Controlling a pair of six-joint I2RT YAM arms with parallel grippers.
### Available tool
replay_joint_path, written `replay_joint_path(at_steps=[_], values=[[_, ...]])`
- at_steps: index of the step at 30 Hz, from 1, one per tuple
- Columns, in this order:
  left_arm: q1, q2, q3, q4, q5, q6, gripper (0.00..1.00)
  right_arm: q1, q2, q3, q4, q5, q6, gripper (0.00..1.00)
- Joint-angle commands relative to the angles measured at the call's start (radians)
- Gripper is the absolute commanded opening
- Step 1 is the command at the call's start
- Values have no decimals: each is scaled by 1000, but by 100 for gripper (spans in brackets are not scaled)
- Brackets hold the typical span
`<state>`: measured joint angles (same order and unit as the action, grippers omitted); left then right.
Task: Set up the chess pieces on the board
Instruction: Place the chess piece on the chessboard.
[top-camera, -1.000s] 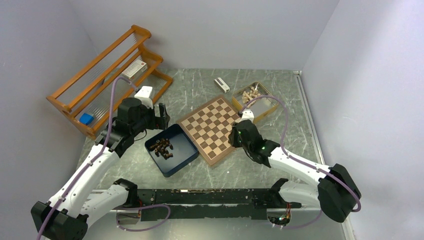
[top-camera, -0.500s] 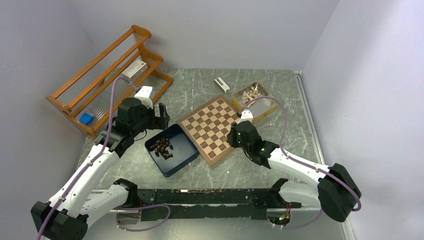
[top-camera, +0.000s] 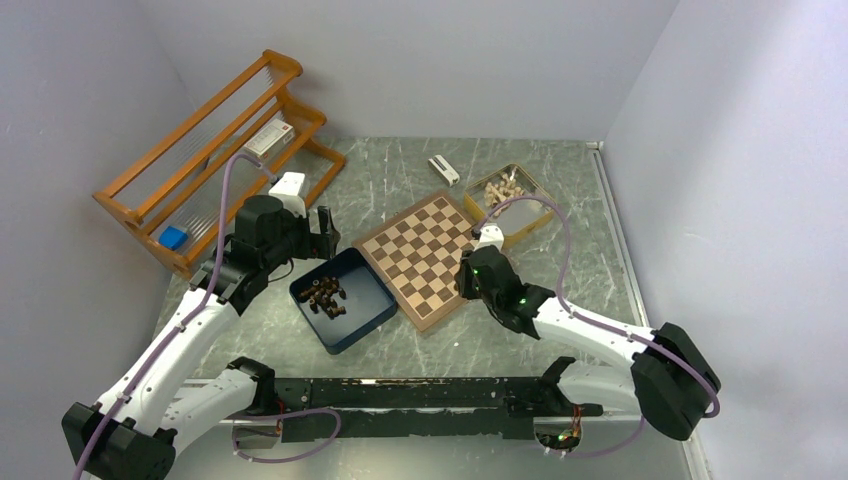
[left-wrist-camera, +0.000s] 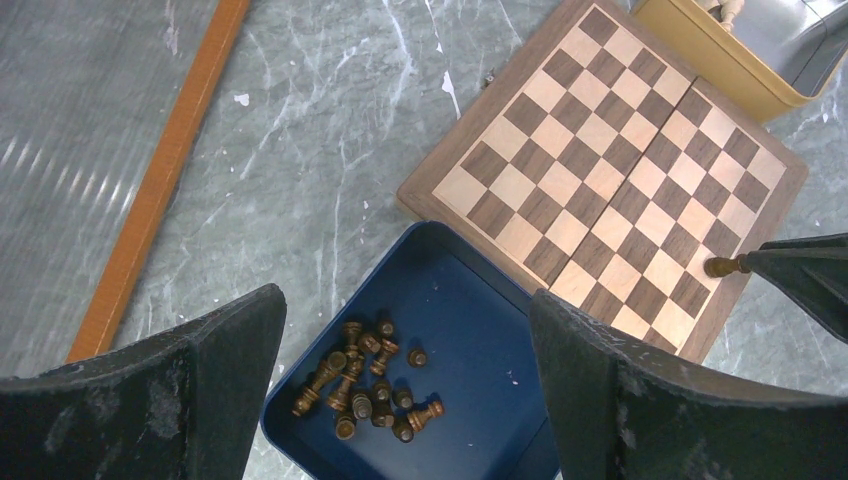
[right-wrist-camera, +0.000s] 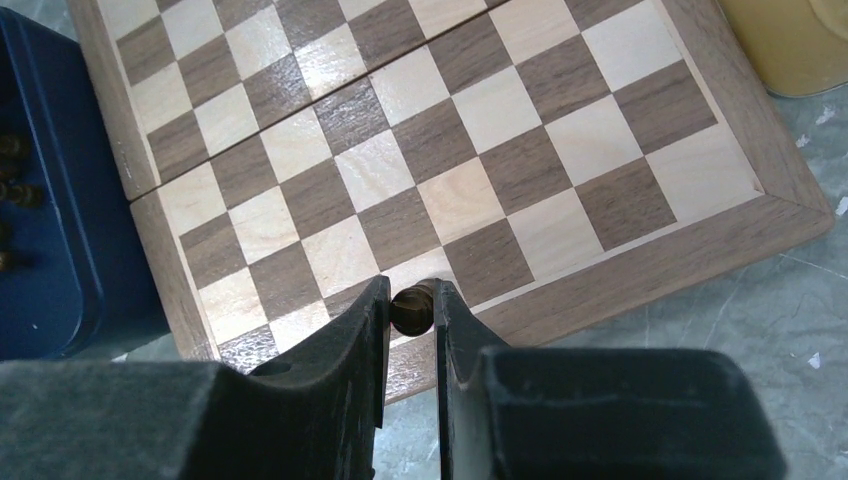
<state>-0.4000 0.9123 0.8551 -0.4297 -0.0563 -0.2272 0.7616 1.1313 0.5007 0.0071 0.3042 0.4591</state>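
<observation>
The board (top-camera: 420, 255) lies at the table's middle with no pieces standing on it. Several dark brown chess pieces (top-camera: 325, 295) lie in a heap in the dark blue box (top-camera: 365, 315) to its left. My right gripper (top-camera: 468, 275) is shut on one dark piece (right-wrist-camera: 411, 308), held over the board's (right-wrist-camera: 420, 150) near edge row. I cannot tell if the piece touches the board. My left gripper (left-wrist-camera: 402, 300) hangs wide open above the blue box (left-wrist-camera: 470, 300) and the heap of pieces (left-wrist-camera: 365, 385), holding nothing.
An orange wooden rack (top-camera: 210, 160) stands at the back left. A yellow box (top-camera: 522, 215) with pale pieces sits behind the board's right corner. A small white object (top-camera: 443, 170) lies behind the board.
My right gripper has shifted slightly left along the board's near edge with the piece in it. The left arm has not moved.
</observation>
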Motion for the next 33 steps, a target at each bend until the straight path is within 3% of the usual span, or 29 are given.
replay_joint_path(at_steps=[1, 11, 33], values=[[4, -9, -3, 43, 4, 7, 96, 7, 18, -18, 46, 33, -3, 15], [4, -9, -2, 43, 4, 7, 96, 10, 6, -54, 90, 33, -16, 23], [4, -17, -4, 35, -4, 8, 96, 11, -36, 23, 13, 21, 21, 67]])
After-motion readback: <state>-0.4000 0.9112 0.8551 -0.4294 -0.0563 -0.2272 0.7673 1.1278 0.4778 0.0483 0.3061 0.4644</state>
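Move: The right hand still grips a dark chess piece close over its place: a light square in the row along the board's near-right edge, fourth from the near corner, directly under the fingertips and about 4 cm down. The blue tray's middle lies some 24 cm to the left and 3 cm back; the yellow tray's is about 17 cm ahead and 11 cm to the right. From the idle left hand the square is roughly 25 cm right, 4 cm back and 16 cm below. Down by about half a centimetre, the right hand brings the dark piece onto the light square, then stays almost still with the wrist hardly turning. The fingers spread steadily from their grip to about two-thirds open and let go of the piece, the hand easing up again by roughly half a centimetre at the end. ##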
